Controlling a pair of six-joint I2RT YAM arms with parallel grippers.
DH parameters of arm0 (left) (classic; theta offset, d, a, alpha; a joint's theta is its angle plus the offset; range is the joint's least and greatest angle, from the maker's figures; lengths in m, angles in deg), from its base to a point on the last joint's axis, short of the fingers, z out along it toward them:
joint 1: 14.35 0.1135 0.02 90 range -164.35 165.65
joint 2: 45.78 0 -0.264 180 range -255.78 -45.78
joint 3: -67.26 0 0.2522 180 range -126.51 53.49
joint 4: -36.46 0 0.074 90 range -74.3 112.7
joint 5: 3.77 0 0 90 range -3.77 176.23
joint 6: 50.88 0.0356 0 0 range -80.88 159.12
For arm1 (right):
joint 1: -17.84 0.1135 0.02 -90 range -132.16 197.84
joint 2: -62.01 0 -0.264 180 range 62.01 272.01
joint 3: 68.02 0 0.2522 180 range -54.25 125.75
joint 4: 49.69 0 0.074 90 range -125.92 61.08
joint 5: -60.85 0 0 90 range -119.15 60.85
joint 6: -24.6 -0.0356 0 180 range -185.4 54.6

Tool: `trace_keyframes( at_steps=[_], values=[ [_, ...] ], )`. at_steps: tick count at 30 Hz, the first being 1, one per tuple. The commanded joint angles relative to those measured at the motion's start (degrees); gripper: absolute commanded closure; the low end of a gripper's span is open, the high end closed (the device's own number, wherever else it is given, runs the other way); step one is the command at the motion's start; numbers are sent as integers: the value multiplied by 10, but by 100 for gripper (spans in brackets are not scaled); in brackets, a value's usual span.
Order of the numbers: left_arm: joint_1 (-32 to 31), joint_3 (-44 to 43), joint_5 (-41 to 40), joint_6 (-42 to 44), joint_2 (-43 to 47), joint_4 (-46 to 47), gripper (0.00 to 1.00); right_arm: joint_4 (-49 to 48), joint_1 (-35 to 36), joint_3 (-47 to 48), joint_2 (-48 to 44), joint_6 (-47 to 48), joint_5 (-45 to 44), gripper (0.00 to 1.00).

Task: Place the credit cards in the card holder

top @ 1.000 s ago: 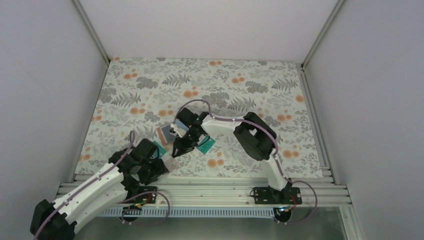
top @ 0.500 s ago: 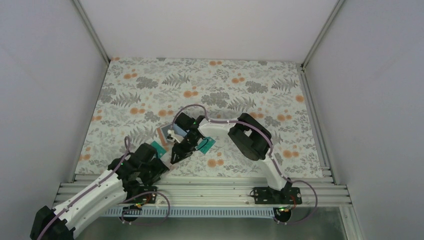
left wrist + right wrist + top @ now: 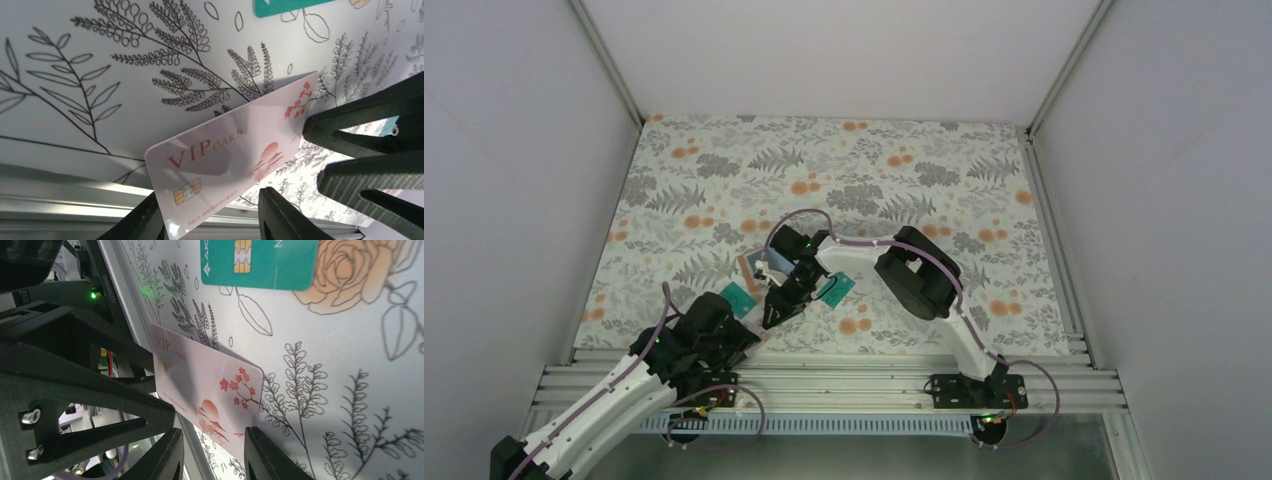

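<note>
A pale pinkish credit card (image 3: 235,150) marked VIP sits tilted at the table's near edge, with a shadow under it. My left gripper (image 3: 209,195) is open, with the card's chip corner between its fingers and a gap at one finger. My right gripper (image 3: 214,430) is open around the card's other end (image 3: 210,390). One finger (image 3: 262,455) touches the card's edge. In the top view the two grippers meet tip to tip (image 3: 764,325). A teal-green card (image 3: 260,262) lies flat just beyond. The tan-brown card holder (image 3: 746,266) shows partly beside the right wrist.
An aluminium rail (image 3: 60,200) runs along the table's near edge right under the left gripper. A second teal-green card (image 3: 741,298) lies right of the right gripper. The floral cloth (image 3: 874,170) stretches to the white back wall.
The right gripper has come down and toward the near left, onto the pale card. The left arm has drawn back a little toward the rail and its jaws have narrowed.
</note>
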Motion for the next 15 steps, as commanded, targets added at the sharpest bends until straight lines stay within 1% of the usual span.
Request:
trace_keyframes(
  at_steps=[1,4,13,15],
  values=[
    [7,7,-57,-1,55,-2,59,25,13,1,43,13,-42,68],
    [7,-1,-58,2,62,-3,66,31,13,9,45,12,-44,68],
    [7,-27,-69,21,49,-13,95,42,10,37,48,3,-48,68],
    [7,-39,-73,25,47,-18,98,45,6,42,44,3,-50,68]
  ],
)
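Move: The pink VIP card, tilted up off the table between the two grippers, has its middle about 2 cm ahead of the left hand, straight ahead and level in height; from the right hand it is 2 cm to the left, level fore and aft, 1 cm lower. From the left hand, the nearest green card lies about 8 cm ahead and 4 cm left, and the open card holder some 14 cm ahead and 2 cm right, both 1 cm lower. The left hand shuts its fingers on the VIP card while moving about 2 cm forward and 2 cm up. ##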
